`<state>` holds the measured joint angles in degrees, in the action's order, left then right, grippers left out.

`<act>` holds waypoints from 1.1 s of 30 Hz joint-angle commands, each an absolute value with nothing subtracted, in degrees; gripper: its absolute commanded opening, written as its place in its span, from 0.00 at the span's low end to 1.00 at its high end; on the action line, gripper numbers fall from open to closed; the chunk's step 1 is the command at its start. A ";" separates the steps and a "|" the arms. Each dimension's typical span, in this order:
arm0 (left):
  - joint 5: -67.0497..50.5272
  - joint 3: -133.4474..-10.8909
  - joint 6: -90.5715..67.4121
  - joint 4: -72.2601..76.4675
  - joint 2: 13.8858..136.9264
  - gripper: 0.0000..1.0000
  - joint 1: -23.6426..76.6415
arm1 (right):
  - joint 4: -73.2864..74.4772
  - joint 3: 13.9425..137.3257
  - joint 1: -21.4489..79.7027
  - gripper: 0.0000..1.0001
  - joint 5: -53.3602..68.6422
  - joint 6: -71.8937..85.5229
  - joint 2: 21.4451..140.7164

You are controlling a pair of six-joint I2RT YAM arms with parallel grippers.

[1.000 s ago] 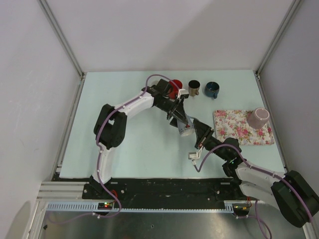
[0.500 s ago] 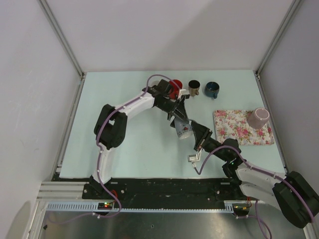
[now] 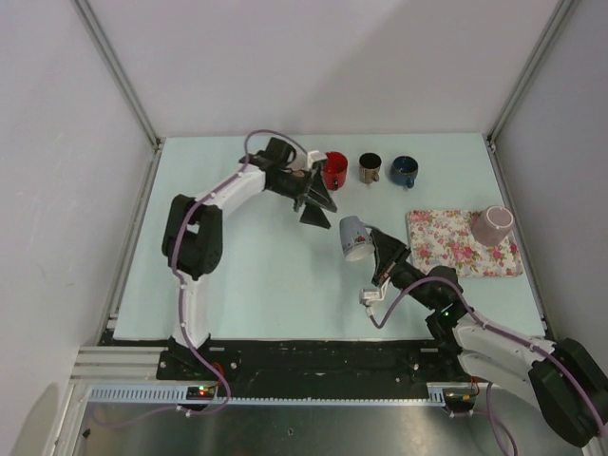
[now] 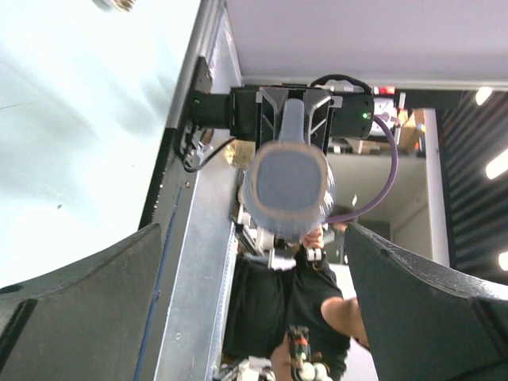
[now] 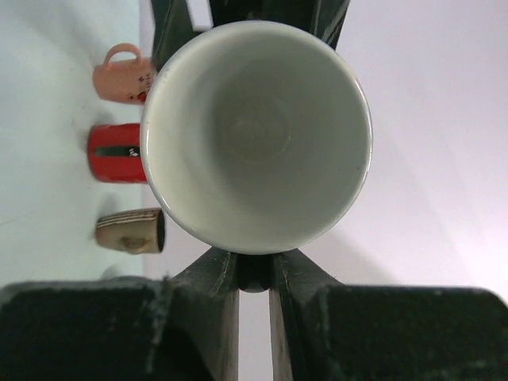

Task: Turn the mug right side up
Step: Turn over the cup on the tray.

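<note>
The mug (image 3: pixel 352 235) is grey outside and white inside. It hangs tilted above the table's middle, its mouth turned toward the right arm. My right gripper (image 3: pixel 376 255) is shut on its handle; in the right wrist view the white inside of the mug (image 5: pixel 255 135) faces the camera, and the right gripper (image 5: pixel 254 274) pinches the handle below the rim. My left gripper (image 3: pixel 319 203) stands open, apart from the mug, to its upper left. The left wrist view shows the mug's base (image 4: pixel 288 186) beyond the wide-open left gripper (image 4: pixel 252 266), which holds nothing.
A red mug (image 3: pixel 333 170), a brown mug (image 3: pixel 370 168) and a dark blue mug (image 3: pixel 404 171) stand in a row at the back. A peach mug (image 5: pixel 123 75) sits beside the red one. A pink mug (image 3: pixel 492 226) rests on the floral mat (image 3: pixel 446 249) at the right.
My left gripper opened, let go of the mug and drew back to the upper left near the red mug. The mug stays in my right gripper.
</note>
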<state>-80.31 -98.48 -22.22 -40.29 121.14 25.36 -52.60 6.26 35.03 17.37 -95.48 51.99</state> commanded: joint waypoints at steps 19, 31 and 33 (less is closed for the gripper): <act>-56.26 -76.89 -1.30 -40.02 85.15 1.00 2.14 | -4.87 52.85 10.53 0.00 7.60 -35.65 59.17; -47.06 -63.60 13.89 -40.01 74.27 1.00 -3.96 | 33.17 97.60 -7.27 0.00 13.22 -10.01 96.11; -46.77 -62.53 15.03 -40.06 73.65 1.00 -4.09 | 38.07 105.65 -8.85 0.00 14.51 -6.68 102.73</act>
<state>-48.99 -64.01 8.97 -40.71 76.34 -3.49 24.84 92.95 -5.91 10.76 -17.65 94.32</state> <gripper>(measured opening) 0.996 0.176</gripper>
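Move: The grey mug is already in my right hand, which pinches its handle. The middle of the flowered tray is about 8 cm ahead of that hand, 28 cm to its right and some 21 cm below; the pink mug on it is roughly 10 cm ahead and 34 cm to the right. The blue mug stands about 27 cm ahead and 12 cm to the right. From my left hand the tray is some 38 cm right and 4 cm ahead. Still gripping the mug's handle, I swing my right hand about 23 cm forward and as far right, arcing up some 10 cm before sinking again, to just beyond the tray's far side. The wrist rolls through roughly 105 degrees until the fingers point forward and slantwise down. My empty left hand, kept wide open, withdraws some 22 cm left, tipping its fingers down. ##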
